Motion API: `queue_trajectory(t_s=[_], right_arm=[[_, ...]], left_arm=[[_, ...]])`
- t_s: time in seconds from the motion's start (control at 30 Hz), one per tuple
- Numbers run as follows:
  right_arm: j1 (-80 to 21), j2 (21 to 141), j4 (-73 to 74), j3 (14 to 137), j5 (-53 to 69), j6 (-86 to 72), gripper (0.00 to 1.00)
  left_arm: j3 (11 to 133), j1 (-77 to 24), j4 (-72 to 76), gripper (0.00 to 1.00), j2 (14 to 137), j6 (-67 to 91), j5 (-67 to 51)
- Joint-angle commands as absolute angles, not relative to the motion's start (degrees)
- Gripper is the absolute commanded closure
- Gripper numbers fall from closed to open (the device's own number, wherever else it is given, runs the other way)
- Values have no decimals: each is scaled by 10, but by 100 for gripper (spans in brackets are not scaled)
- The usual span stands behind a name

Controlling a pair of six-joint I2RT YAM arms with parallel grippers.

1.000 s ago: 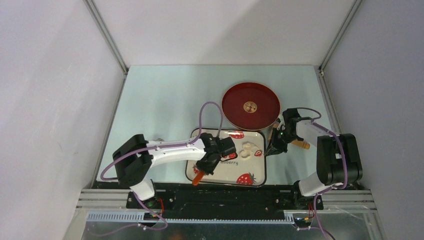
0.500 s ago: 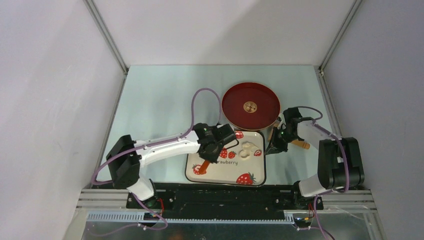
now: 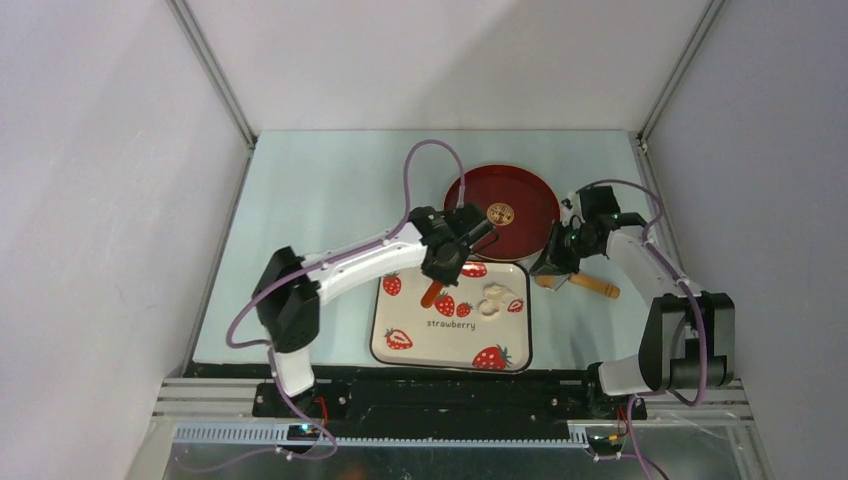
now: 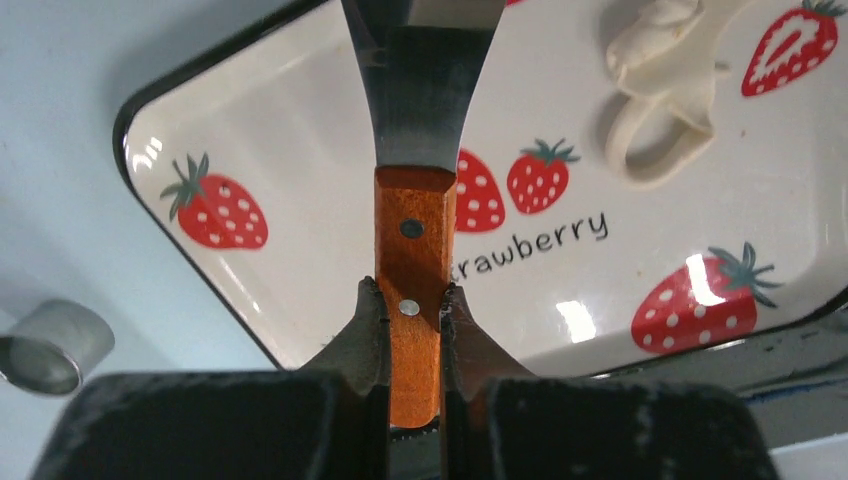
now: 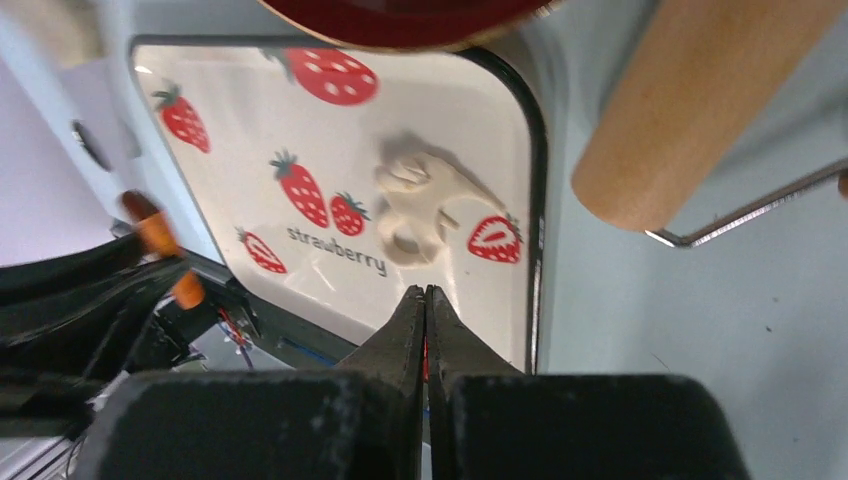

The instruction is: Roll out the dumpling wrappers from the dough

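The dough is a small cream lump with a ring-shaped loop, lying on the strawberry plate; it also shows as dough and dough. My left gripper hangs over the plate's far left part, near the red tray. That left gripper is shut on the orange wooden handle of a steel-bladed scraper. My right gripper hovers just off the plate's right edge; the right gripper is shut and empty. No dumpling wrappers are in view.
A tan wooden roller lies on the table right of the plate, under my right arm; the roller looms close in the right wrist view. A little steel ring cutter stands on the table left of the plate.
My left arm has carried the scraper from the plate's near left corner to its far edge by the red tray. My right gripper has drawn back toward the far side and stayed shut.
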State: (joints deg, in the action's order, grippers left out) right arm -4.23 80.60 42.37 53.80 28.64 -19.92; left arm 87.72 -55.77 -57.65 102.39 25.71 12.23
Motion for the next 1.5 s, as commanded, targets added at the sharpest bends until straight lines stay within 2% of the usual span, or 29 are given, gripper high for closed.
queue_trajectory(t_s=[0.0, 0.33, 0.63, 0.9, 1.27, 1.47], right_arm=[[-35, 805, 417, 599, 339, -208, 100], [-30, 874, 330, 655, 424, -250, 100], [-54, 973, 294, 734, 452, -289, 100], [-71, 1036, 287, 807, 423, -301, 100], [-107, 1173, 379, 940, 318, -243, 100], [-114, 1198, 382, 946, 282, -228, 100]], left_arm=[[953, -541, -570, 100, 1083, 212, 117], [1135, -510, -593, 100, 1224, 191, 106], [1208, -493, -596, 100, 1281, 186, 75], [1232, -491, -597, 100, 1296, 186, 56], [1240, -483, -598, 100, 1298, 186, 49], [1250, -478, -597, 100, 1312, 188, 50]])
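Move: The scraper, still gripped by the left hand, reaches out over the strawberry tray with its blade about 11 cm ahead and 4 cm to the right of that hand; the red plate's middle is some 21 cm ahead, 15 cm right and 9 cm below. From the shut right hand, the blade is roughly 10 cm ahead, 17 cm left and level; the plate 18 cm ahead, 8 cm left, 7 cm below; the rolling pin 2 cm ahead, 4 cm right, 6 cm below. The scraper with the flat wrapper on its blade is carried forward and right by the left hand, about 10 cm out and 7 cm across, sinking slightly, then held nearly still over the plate. The right hand, fingers kept shut, rises and arcs some 17 cm forward and 8 cm left over the plate, tilting and partly levelling again, then dips about 6 cm towards the blade beside the wrapper; contact can't be seen. ##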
